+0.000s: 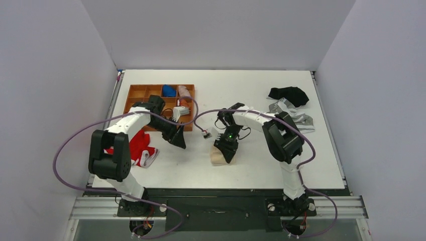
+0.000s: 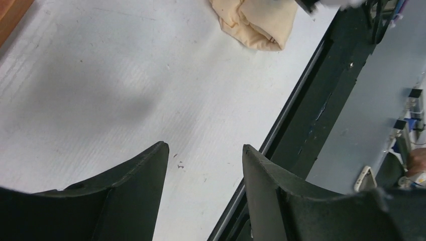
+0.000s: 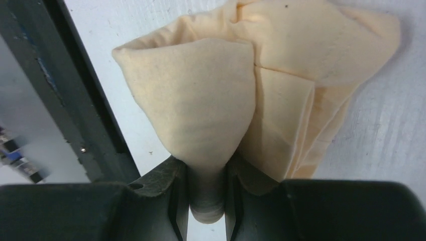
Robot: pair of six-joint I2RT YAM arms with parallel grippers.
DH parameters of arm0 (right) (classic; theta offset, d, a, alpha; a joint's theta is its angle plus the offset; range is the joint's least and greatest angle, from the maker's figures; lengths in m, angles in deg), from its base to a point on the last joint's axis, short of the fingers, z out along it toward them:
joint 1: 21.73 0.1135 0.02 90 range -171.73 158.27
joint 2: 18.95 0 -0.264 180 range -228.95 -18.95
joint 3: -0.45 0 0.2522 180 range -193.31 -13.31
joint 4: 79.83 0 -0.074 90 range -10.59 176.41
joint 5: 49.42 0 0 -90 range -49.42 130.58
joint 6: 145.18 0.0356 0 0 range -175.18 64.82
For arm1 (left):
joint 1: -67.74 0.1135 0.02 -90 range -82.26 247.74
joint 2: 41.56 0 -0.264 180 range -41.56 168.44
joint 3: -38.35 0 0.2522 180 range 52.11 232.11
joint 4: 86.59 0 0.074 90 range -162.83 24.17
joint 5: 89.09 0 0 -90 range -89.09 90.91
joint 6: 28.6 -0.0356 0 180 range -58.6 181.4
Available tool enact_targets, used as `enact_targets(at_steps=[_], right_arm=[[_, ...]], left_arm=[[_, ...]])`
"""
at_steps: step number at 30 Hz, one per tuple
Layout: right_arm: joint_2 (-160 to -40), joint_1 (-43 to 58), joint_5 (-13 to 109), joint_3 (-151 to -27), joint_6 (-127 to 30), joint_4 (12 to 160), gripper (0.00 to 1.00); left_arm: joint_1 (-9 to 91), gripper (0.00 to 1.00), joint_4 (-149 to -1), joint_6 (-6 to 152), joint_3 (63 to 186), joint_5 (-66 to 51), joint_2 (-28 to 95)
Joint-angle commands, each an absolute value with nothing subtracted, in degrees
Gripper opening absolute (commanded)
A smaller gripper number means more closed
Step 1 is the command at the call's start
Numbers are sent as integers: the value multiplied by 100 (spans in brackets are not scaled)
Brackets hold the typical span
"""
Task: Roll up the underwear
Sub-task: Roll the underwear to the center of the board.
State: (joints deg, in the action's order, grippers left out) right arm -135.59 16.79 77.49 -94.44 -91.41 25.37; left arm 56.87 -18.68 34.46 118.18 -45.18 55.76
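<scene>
The underwear (image 1: 218, 155) is a cream bundle of folded fabric lying near the table's front edge, at centre. My right gripper (image 1: 227, 152) stands over it, shut on a pinched fold of the underwear (image 3: 201, 115); the fold is squeezed between the jaws in the right wrist view. My left gripper (image 1: 179, 141) hangs above bare table to the left of the bundle, open with nothing between its fingers (image 2: 145, 175). In the left wrist view the underwear (image 2: 256, 22) lies well ahead of the fingers, near the table edge.
A wooden compartment tray (image 1: 145, 95) holding rolled garments stands at the back left. A red garment with white trim (image 1: 142, 146) lies by the left arm. A black garment (image 1: 289, 94) and a grey one (image 1: 296, 116) lie at the back right. The table's black front rail (image 2: 311, 115) runs close by.
</scene>
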Motion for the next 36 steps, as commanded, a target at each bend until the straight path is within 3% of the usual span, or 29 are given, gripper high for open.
enact_targets(at_steps=[1, 9, 15, 30, 36], right_arm=[[-14366, 1477, 8220, -10024, -9792, 1804, 0], [-15180, 1228, 8666, -10890, -9899, 1038, 0], [-15437, 1176, 8615, -11151, -9763, 910, 0], [-15572, 1176, 8458, -11301, -9516, 979, 0], [-15558, 1172, 8413, -11278, -9532, 979, 0]], left_arm=[[5675, 54, -2170, 2985, 11521, -4268, 4789], [5055, 62, -2946, 2931, 10719, -3506, 3520], [4093, 76, -3730, 3156, 10411, -2687, 2927], [1874, 88, -5116, 3090, 10686, -1556, 4042], [1511, 89, -5733, 2895, 10664, -1240, 4539]])
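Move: The rolled underwear bundle lies about 16 cm to the right of the left hand, 4 cm back and 7 cm below. From that hand, the wooden organizer's middle is some 16 cm ahead and 9 cm left, the red garment about 19 cm left and level with it, both about 8 cm below. The right hand already pinches the bundle, its middle 1 cm ahead, 2 cm left and 1 cm below. Left hand swings about 13 cm right towards the underwear, opening wider; right keeps its pinch, tilting some 20 degrees. ##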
